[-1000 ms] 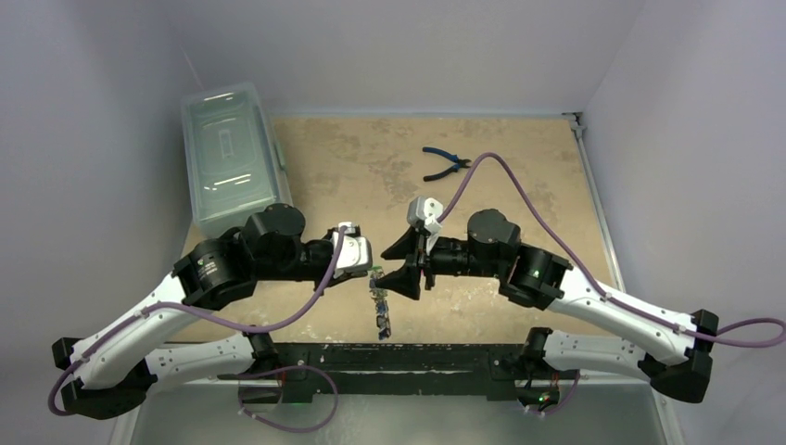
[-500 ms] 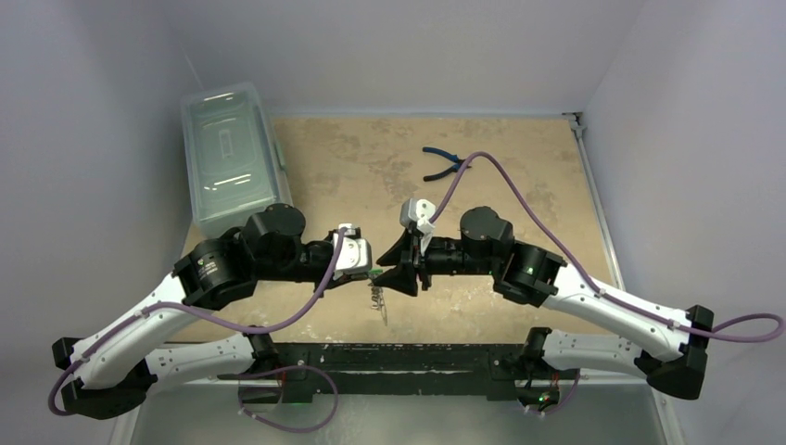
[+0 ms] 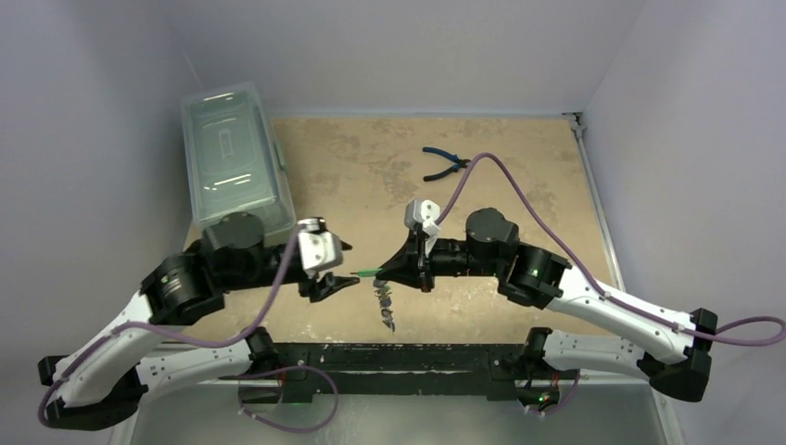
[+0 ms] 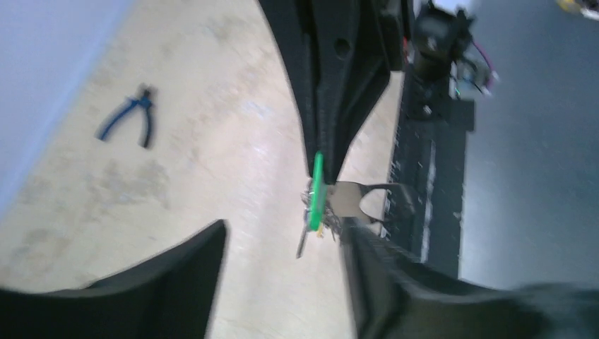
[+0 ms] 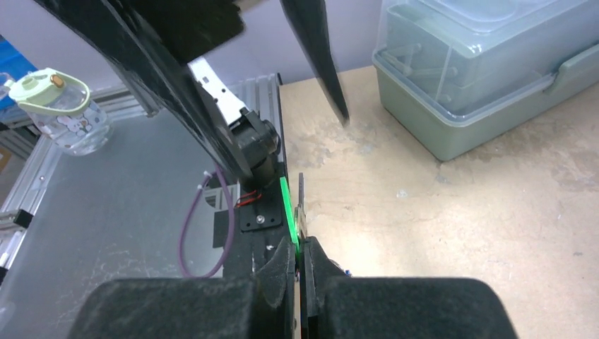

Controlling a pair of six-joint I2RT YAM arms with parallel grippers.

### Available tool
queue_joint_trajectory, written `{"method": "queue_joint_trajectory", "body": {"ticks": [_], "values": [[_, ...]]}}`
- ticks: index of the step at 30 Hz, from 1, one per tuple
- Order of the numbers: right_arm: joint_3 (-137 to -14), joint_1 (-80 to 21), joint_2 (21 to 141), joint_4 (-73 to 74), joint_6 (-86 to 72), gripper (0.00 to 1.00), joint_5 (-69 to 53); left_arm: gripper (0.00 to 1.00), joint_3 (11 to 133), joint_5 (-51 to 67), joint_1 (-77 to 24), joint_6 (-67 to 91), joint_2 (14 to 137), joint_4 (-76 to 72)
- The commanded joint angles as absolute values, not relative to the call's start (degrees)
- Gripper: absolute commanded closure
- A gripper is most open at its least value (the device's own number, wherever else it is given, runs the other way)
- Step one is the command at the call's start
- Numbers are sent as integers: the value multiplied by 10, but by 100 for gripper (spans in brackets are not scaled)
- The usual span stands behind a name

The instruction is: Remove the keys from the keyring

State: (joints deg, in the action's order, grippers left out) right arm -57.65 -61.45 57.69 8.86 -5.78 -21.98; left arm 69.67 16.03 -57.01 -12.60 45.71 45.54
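Note:
My right gripper is shut on a flat green key, which sticks out leftward past its fingertips. In the right wrist view the gripper pinches the green key with a thin metal blade beside it. The other keys hang below it as a small dark bunch above the table. I cannot pick the keyring out within that bunch. My left gripper stands open a short way to the left, touching nothing. Its view shows the green key and the dangling bunch ahead of its spread fingers.
Blue-handled pliers lie at the far middle of the table. A clear lidded box stands at the far left. The dark base rail runs along the near edge under the bunch. A water bottle stands off the table.
My left gripper has opened and moved up and slightly to the left. My right gripper has shut on the green key, and the bunch now hangs from it alone.

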Motion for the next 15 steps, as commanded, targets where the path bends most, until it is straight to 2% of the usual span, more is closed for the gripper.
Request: {"method": "queue_joint_trajectory", "body": {"ticks": [1,2,4,9,15], "values": [[-569,-615,538,33,-81,100,-206,32,707,88,-569,-60,382,366],[-564,-615,531,25,-85,100,-202,22,700,72,-569,-41,367,349],[-554,-615,519,5,-95,100,-200,11,685,52,-569,-9,342,318],[-521,-615,492,-58,-116,100,-191,4,627,35,-569,87,297,236],[-506,-615,482,-105,-142,100,-187,2,573,63,-569,147,302,170]]}}
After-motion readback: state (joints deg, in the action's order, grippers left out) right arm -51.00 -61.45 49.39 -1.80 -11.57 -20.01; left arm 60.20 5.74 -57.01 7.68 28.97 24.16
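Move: The green key sticks out leftward from the right hand's closed fingers, its middle some 2 cm left of that hand, level in reach and height. From the empty, half-open left hand it lies about 3 cm to the right, 1 cm back and 3 cm lower. The bunch of keys on its keyring plate hangs about 6 cm below the right hand and 3 cm nearer the base, level sideways. Left hand, opening wide, rises some 8 cm and leftward from the green key; right, still pinching, lifts. ##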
